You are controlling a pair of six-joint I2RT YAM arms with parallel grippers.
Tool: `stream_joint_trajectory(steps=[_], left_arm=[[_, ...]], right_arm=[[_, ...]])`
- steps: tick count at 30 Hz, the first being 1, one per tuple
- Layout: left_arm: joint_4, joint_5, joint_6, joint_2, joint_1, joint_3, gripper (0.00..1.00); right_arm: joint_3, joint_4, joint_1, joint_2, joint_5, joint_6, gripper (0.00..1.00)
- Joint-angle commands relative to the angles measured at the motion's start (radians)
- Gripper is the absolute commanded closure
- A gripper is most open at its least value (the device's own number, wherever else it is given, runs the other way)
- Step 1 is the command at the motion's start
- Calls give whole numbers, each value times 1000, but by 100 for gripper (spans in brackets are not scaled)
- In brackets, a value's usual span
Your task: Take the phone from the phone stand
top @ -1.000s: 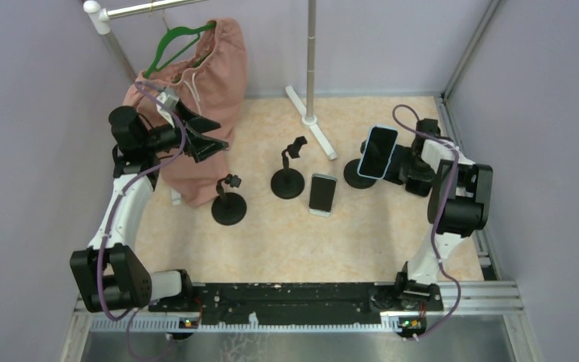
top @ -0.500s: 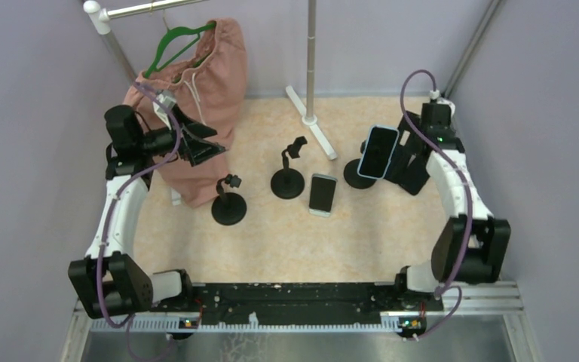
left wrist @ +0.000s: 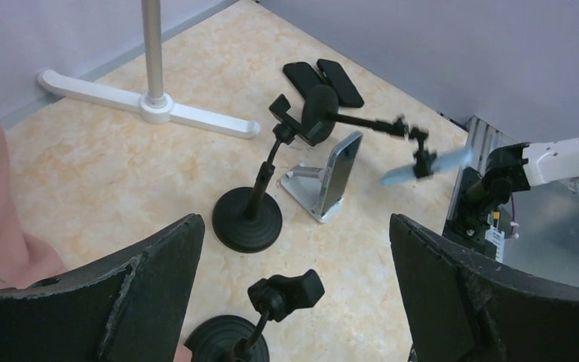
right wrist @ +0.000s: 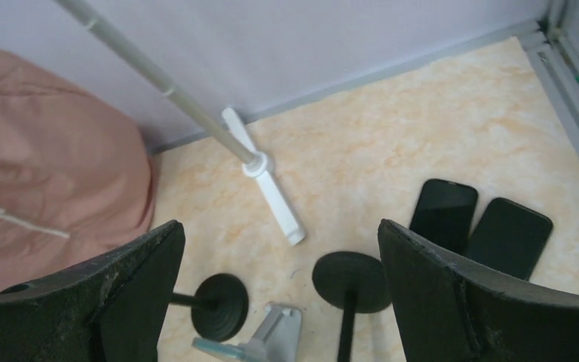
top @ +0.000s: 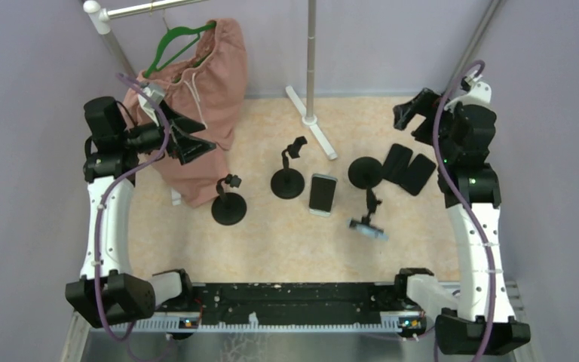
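Note:
The black phone stand (top: 366, 172) lies tipped toward the near edge, its stem pointing down the table. The light-blue phone (top: 368, 230) is blurred at the stem's end, apparently still in the clamp. In the left wrist view the stand (left wrist: 320, 113) leans right with the phone (left wrist: 426, 166) blurred at its tip. My right gripper (top: 408, 113) hangs open and empty, high at the back right, well away from the phone. Its wrist view (right wrist: 280, 230) shows the stand's base (right wrist: 350, 280). My left gripper (top: 200, 139) is open and empty by the pink garment (top: 203, 83).
A second phone (top: 323, 194) leans on a silver stand. Two empty black stands (top: 287, 179) (top: 228, 205) are left of it. Two black phones (top: 396, 162) (top: 418, 173) lie flat at the right. A white rack foot (top: 313, 124) crosses the back.
The right gripper opened, rose and drew back to the far right. The stand with the phone toppled from upright toward the near edge. The left arm shifted slightly left.

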Motion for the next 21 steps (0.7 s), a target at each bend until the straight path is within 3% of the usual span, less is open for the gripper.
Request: stream_joint_trajectory(steps=[1, 5, 13, 17, 21], left_arm=[[-139, -5, 62, 11, 9, 49, 1], [-133, -13, 45, 4, 9, 54, 1], [-101, -5, 22, 7, 10, 46, 1], [-89, 21, 8, 26, 9, 39, 1], [-96, 32, 7, 29, 9, 34, 1]], right_arm=[[112, -114, 120, 33, -56, -80, 1], [127, -212, 323, 98, 28, -141, 1], [-189, -239, 446, -7, 57, -78, 7], [-315, -120, 460, -32, -180, -94, 6], [-352, -27, 460, 50, -309, -149, 5]])
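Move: The toppling phone stand's blue phone is about 18 cm back from the right hand, 8 cm to its left and 26 cm lower; the stand's round foot is some 8 cm ahead, 7 cm left and 33 cm down. The white stand lies about 3 cm back, 21 cm left and 32 cm below; two black phones, 13 cm ahead, 10 cm right and 37 cm down. From the left hand the blue phone is roughly 15 cm back, 45 cm right and 26 cm lower. Leftward at nearly level height first, then mostly down and back with some more left, the right hand swings towards the toppling phone stand, ending about 19 cm lower, 14 cm farther left and 10 cm nearer the base. On the way its wrist turns about 35 degrees counter-clockwise and tips down some 30 degrees, the empty fingers staying wide open above the stand. ##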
